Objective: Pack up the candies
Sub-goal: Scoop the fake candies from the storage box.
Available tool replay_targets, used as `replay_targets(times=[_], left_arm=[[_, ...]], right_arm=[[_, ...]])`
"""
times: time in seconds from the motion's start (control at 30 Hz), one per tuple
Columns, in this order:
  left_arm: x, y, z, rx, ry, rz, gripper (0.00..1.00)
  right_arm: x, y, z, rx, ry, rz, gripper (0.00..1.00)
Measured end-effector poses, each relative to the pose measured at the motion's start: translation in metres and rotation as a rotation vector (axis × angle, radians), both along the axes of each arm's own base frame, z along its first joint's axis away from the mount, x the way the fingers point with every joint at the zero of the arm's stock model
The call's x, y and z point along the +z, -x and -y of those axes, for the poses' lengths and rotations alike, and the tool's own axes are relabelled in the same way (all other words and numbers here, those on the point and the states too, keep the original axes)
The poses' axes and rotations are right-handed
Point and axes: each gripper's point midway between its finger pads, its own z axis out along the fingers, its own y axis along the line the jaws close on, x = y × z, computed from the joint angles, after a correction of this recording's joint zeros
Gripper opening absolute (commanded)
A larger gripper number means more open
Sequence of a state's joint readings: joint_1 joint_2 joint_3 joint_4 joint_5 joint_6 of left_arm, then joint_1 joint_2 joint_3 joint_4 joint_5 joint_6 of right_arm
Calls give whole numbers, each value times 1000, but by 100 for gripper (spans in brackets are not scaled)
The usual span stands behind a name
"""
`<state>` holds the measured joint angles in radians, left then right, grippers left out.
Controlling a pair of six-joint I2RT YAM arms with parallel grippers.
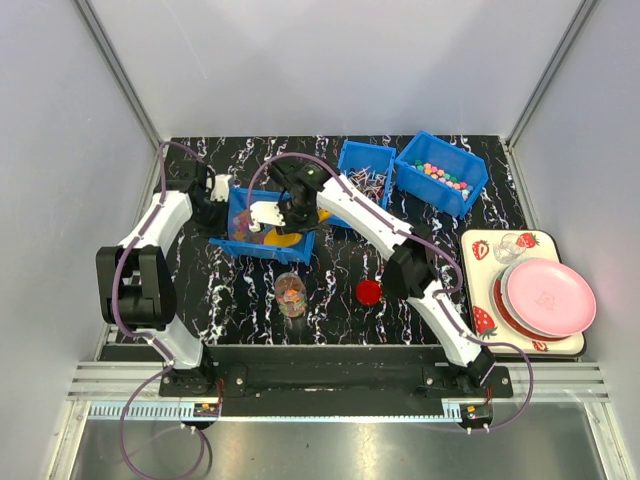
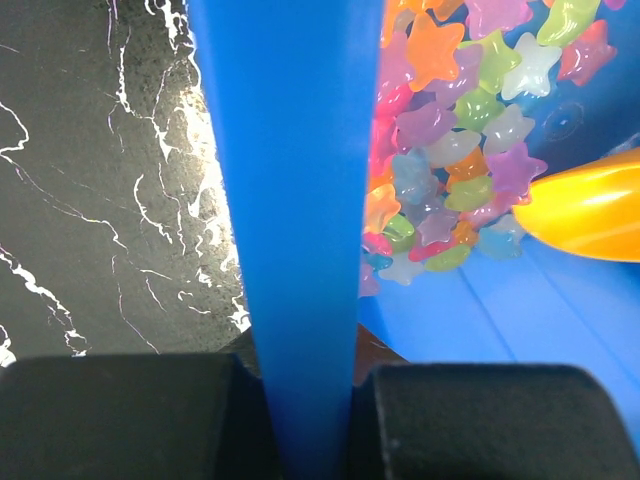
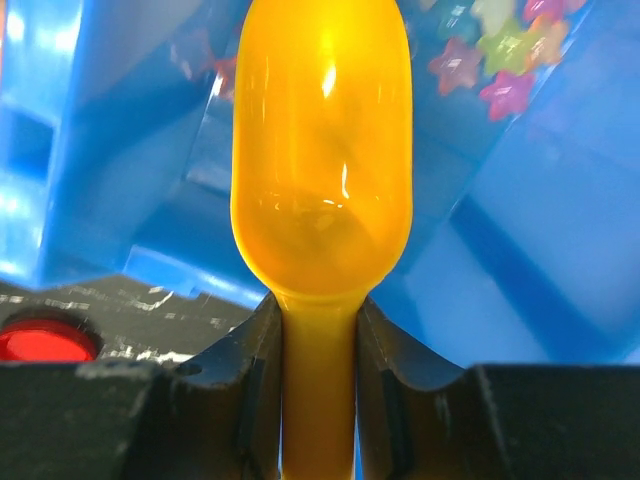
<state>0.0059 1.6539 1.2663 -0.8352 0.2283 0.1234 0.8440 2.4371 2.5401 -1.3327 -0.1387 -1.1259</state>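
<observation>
Colourful star-shaped candies (image 2: 450, 150) lie heaped in a blue bin (image 1: 262, 232) that stands tilted on the table's left. My left gripper (image 2: 305, 400) is shut on this bin's left wall (image 2: 300, 200); from above, the left gripper (image 1: 221, 203) sits at the bin's left edge. My right gripper (image 3: 318, 350) is shut on the handle of a yellow scoop (image 3: 320, 150). The scoop's bowl looks empty and hangs inside the bin, short of the candies (image 3: 500, 50). Seen from above, the right gripper (image 1: 284, 212) is over the bin, with the scoop (image 1: 283, 239) below it.
A small clear jar (image 1: 291, 296) holding candies stands in front of the bin, with a red lid (image 1: 368, 292) to its right. Two more blue bins (image 1: 365, 165) (image 1: 442, 172) with sweets stand at the back. Stacked plates (image 1: 545, 296) rest on a tray at the right.
</observation>
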Motion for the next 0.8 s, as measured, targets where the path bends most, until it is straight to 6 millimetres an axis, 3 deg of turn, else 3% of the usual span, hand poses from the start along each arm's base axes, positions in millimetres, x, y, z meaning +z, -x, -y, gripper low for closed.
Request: replay_targets(times=[0.43, 0.8], left_arm=[[-1, 2, -2, -1, -5, -8, 0], [-1, -5, -19, 29, -73, 19, 0]], right_arm=[[-27, -4, -55, 26, -120, 9, 0], [-43, -9, -75, -79, -208, -31, 0]])
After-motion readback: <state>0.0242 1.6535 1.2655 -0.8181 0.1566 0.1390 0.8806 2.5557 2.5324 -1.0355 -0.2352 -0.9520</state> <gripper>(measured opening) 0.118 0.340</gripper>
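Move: Inside the blue box held by the left hand, the fake candies lie heaped at the left end, about 13 cm left of the right hand, some 2 cm farther out and 8 cm lower. From that right hand, which holds the empty yellow scoop, the clear jar stands roughly 15 cm back and 2 cm left; the lollipop box is 13 cm right and 9 cm ahead. The left hand has the candies 6 cm to its right, 2 cm ahead, 4 cm below. Sweeping left by about 7 cm and sinking some 4 cm, the right hand keeps its grip on the scoop handle and drives the bowl's tip in among the candies, tilting so that the fingers swing leftward by roughly 10 degrees. The left hand, still pinching the box's left wall, starts halfway through to draw the box about 2 cm left. ##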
